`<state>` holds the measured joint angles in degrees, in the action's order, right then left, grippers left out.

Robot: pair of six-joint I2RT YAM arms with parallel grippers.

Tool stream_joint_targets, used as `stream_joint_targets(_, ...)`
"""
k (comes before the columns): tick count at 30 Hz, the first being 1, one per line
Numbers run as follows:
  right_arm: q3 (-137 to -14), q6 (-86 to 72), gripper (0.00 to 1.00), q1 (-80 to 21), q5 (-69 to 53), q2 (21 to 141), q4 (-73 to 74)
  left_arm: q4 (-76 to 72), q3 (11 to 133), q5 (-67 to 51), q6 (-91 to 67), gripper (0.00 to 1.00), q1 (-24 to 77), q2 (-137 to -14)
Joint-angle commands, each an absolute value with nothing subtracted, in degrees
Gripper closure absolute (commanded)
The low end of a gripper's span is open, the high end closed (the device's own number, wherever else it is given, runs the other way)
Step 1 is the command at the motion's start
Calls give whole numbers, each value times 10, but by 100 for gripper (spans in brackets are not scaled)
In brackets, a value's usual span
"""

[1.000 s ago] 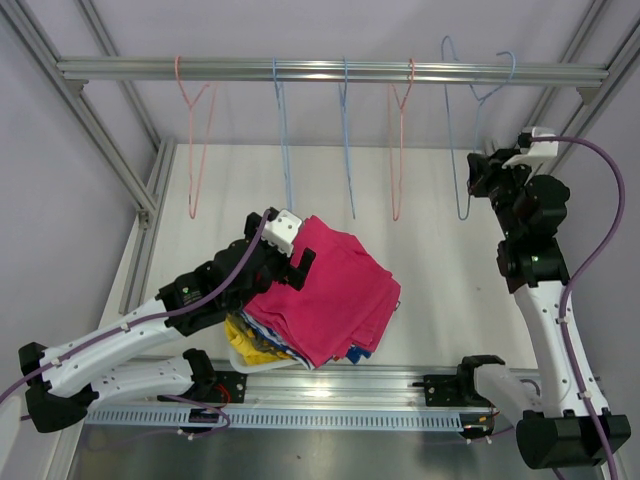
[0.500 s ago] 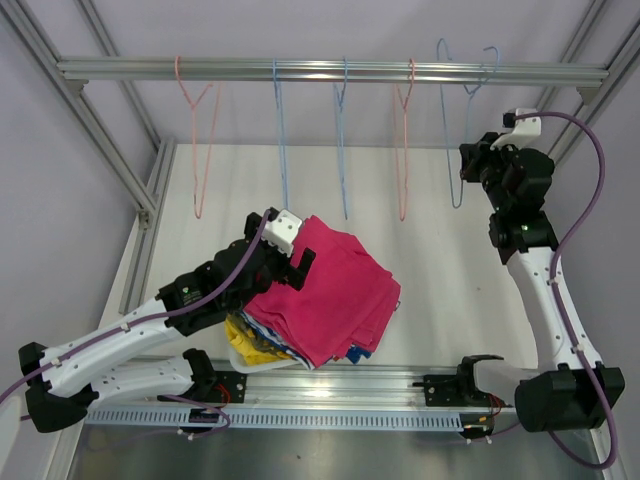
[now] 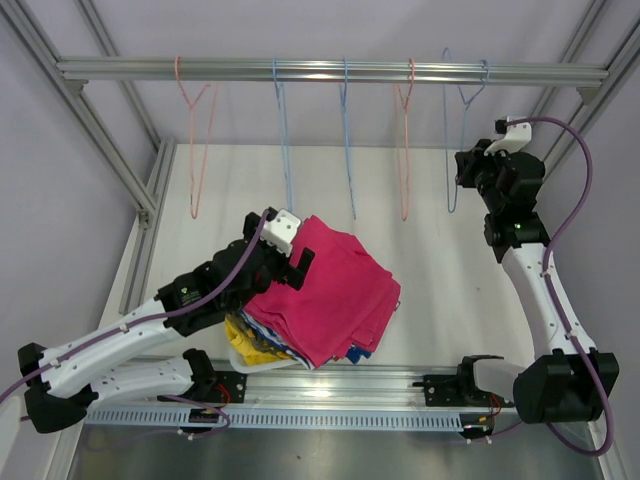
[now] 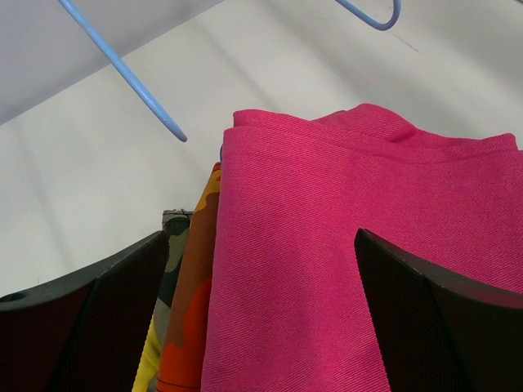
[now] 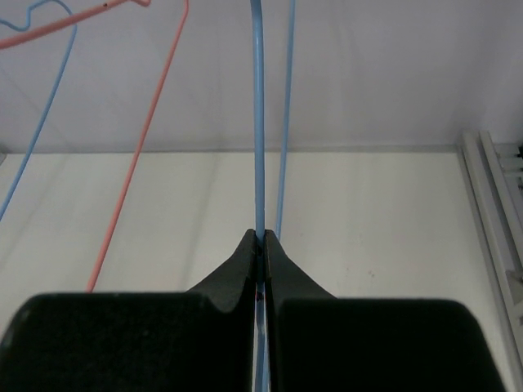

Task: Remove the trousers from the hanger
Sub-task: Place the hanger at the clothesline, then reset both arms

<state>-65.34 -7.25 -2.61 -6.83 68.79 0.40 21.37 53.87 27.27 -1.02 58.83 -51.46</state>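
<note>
The trousers (image 3: 335,290) lie stacked on the table near the front, plain magenta on top, with yellow and blue patterned edges showing below. My left gripper (image 3: 300,262) hangs open just over the stack's left end. In the left wrist view its fingers (image 4: 122,310) straddle the magenta trousers (image 4: 368,245), beside the orange patterned (image 4: 192,310) and camouflage (image 4: 176,245) ones. At the far right my right gripper (image 3: 462,172) is shut on a bare blue hanger (image 3: 450,190). The wire (image 5: 258,122) is pinched between the tips of the right gripper (image 5: 261,237). The hanger's hook reaches the rail (image 3: 330,70).
Several more bare wire hangers hang from the rail: pink (image 3: 195,130), blue (image 3: 283,130), blue (image 3: 347,130), pink (image 3: 402,140). Frame posts stand at both sides and a metal strip runs along the table's left edge (image 3: 150,210). A blue hanger end (image 4: 131,77) hangs ahead of my left gripper.
My right gripper has carried the blue hanger down and to the left, bringing its hook down to the rail. The left arm and the stack have not moved.
</note>
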Motion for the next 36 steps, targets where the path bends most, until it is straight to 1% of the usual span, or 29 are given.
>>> stream_joint_targets(1,-627,-67,100,-23,-72,656,-25,210,562,282,-3,1,585,-505)
stream_joint_targets(5,-605,-69,100,-18,-76,642,-14,209,562,284,-3,1,585,-499)
stream_joint_targets(6,-603,-69,95,-18,-76,638,-10,210,562,285,-2,1,585,-499)
stream_joint_targets(7,-601,-70,88,-18,-76,634,-7,210,561,286,-2,1,585,-499)
stream_joint_targets(8,-595,-71,69,-18,-78,622,-3,210,561,286,-2,1,585,-498)
stream_joint_targets(9,-591,-71,59,-18,-81,614,-2,210,561,286,-2,0,585,-498)
stream_joint_targets(10,-585,-73,53,-18,-81,605,-3,210,560,286,-3,1,585,-497)
stream_joint_targets(11,-578,-76,44,-19,-79,594,9,210,562,286,-2,1,585,-495)
stream_joint_targets(12,-568,-76,41,-21,-75,571,24,210,562,286,-2,1,585,-493)
stream_joint_targets(16,-556,-74,37,-31,-15,509,74,209,560,287,-3,0,585,-484)
stream_joint_targets(21,-589,-66,32,-31,37,466,153,208,561,306,-1,1,585,-464)
stream_joint_targets(23,-608,-68,27,-31,44,440,176,203,557,309,-1,1,585,-454)
stream_joint_targets(24,-617,-70,21,-31,50,432,187,203,557,314,-2,1,585,-440)
stream_joint_targets(26,-653,-78,14,-31,49,418,228,207,563,323,-1,1,585,-425)
stream_joint_targets(27,-667,-83,9,-31,43,417,246,210,565,331,-1,1,584,-416)
stream_joint_targets(28,-682,-93,1,-31,20,417,262,211,566,344,-1,1,585,-396)
stream_joint_targets(30,-716,-106,1,-33,-23,417,310,207,568,351,-3,1,584,-371)
stream_joint_targets(33,-727,-124,1,-33,-132,411,350,202,573,373,-9,0,584,-325)
stream_joint_targets(36,-731,-127,1,-36,-200,413,386,250,589,414,-32,1,585,-289)
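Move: The right hand's shut fingers already hold the last blue hanger by its near side. The clothesline rail where its hook goes is roughly 12 cm ahead, 4 cm to the right and 14 cm above. The neighbouring pink hanger hangs about 10 cm to the left and 7 cm ahead, its middle a few centimetres higher. From the open left hand, that same rail spot is some 31 cm ahead, 31 cm right and 21 cm up. Right fingers open, releasing the blue hanger, and back away some 17 cm, rising; left hand withdraws left and up. ##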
